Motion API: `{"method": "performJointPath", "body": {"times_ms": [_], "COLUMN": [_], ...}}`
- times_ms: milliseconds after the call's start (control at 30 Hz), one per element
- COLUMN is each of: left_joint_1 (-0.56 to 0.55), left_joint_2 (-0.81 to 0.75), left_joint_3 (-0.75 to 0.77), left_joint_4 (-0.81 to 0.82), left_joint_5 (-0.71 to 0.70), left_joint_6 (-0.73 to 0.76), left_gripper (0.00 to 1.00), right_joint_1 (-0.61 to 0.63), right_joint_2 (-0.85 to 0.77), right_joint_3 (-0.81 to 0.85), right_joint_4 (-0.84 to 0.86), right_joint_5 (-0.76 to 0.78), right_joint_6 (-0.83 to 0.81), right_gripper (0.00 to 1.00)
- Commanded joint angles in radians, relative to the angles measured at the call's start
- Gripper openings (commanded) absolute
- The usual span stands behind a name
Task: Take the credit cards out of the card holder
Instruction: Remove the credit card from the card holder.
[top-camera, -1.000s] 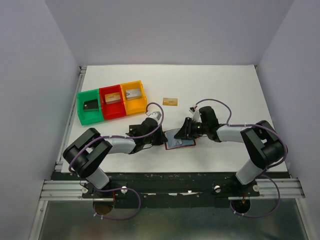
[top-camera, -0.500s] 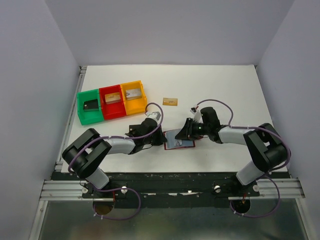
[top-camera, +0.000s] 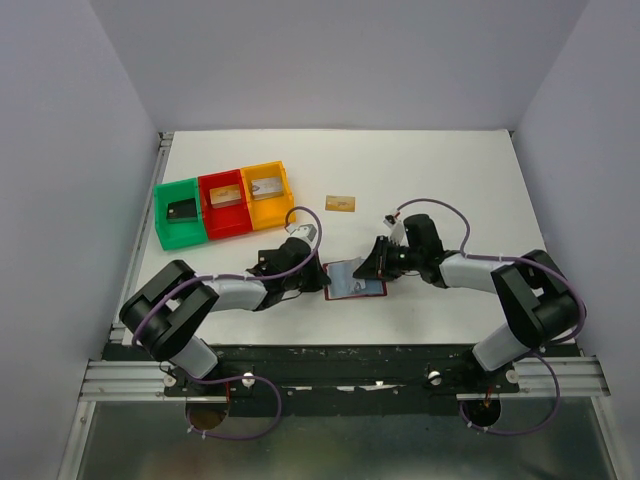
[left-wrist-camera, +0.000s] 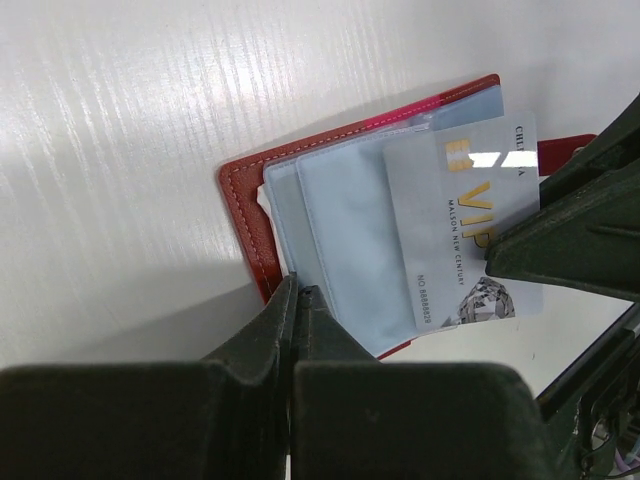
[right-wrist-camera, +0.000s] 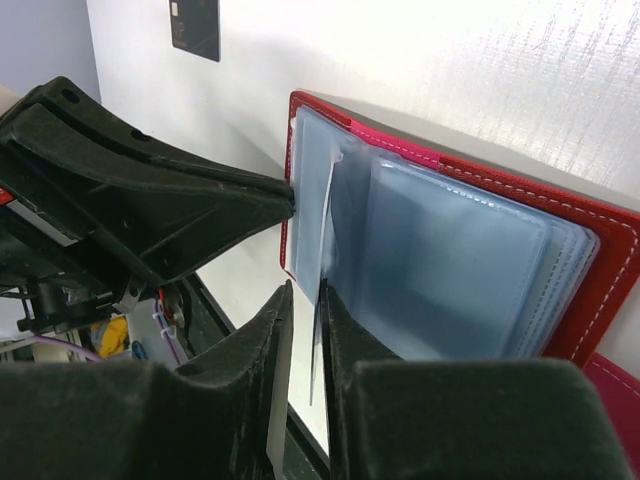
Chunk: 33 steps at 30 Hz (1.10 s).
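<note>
The maroon card holder (top-camera: 356, 281) lies open on the table, its light blue pockets (left-wrist-camera: 350, 235) facing up. A silver-grey credit card (left-wrist-camera: 462, 228) sticks partway out of a pocket. My right gripper (right-wrist-camera: 305, 318) is open by a narrow gap, and the card's edge (right-wrist-camera: 322, 262) stands between its jaws, against the right finger. My left gripper (left-wrist-camera: 297, 293) is shut, its tips pressed on the holder's near-left edge. A gold-orange card (top-camera: 341, 203) lies on the table behind the holder. A black card (right-wrist-camera: 195, 25) lies flat beyond the left gripper.
Green (top-camera: 163, 226), red (top-camera: 209, 218) and yellow (top-camera: 286, 194) trays stand in a row at the back left, each with a card inside. Both arms meet over the holder near the table's front edge (top-camera: 400, 345). White walls enclose the table.
My right gripper's jaws have narrowed around the silver-grey card and the right arm has shifted slightly. The left gripper stays shut on the holder's edge.
</note>
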<state>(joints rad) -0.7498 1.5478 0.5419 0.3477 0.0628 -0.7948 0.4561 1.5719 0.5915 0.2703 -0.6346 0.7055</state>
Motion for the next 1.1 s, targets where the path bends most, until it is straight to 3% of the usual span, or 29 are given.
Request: {"method": "performJointPath", "body": {"times_ms": [0, 367, 700, 1067], "left_joint_1": [0.009, 0.009, 0.010, 0.010], "left_joint_2": [-0.006, -0.018, -0.041, -0.078], "left_joint_3": [-0.039, -0.034, -0.036, -0.057], "left_joint_4": [-0.092, -0.090, -0.111, -0.116], "left_joint_5": [-0.043, -0.038, -0.052, -0.055], "left_joint_6": [0.012, 0.023, 0.040, 0.045], "left_gripper": [0.00, 0.00, 0.00, 0.00], "right_joint_1": [-0.008, -0.008, -0.037, -0.060], "right_joint_2": [-0.032, -0.029, -0.062, -0.177], "right_joint_3": [-0.005, 0.002, 0.025, 0.070], "right_joint_4": [-0.026, -0.043, -0.184, -0.378], "right_joint_5": [0.023, 0.036, 0.134, 0.225], "right_joint_6": [-0.015, -0.018, -0.032, -0.089], "right_gripper": [0.23, 0.17, 0.01, 0.01]}}
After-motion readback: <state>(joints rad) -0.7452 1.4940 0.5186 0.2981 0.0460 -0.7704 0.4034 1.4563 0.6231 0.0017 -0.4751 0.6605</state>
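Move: The silver VIP card stands tilted up from the card holder, already between my right hand's partly open fingers, its middle about 1 cm to the left, 1 cm ahead and 1 cm below. The spread holder's middle is some 2 cm left, 1 cm back and 4 cm under that hand; the gold card lies about 21 cm ahead and 6 cm left. From my left hand the holder's middle is about 8 cm right, 1 cm ahead and 2 cm down, the VIP card 9 cm right and 2 cm ahead. I shut my right fingers on the VIP card, sinking about 1 cm as they close, then draw it some 4 cm to the right, away from my left hand, rising slightly and tipping the fingertips about 10 degrees further down with a small clockwise turn. My left hand keeps its shut fingers on the holder's left edge and eases about 1 cm left against the pull. ##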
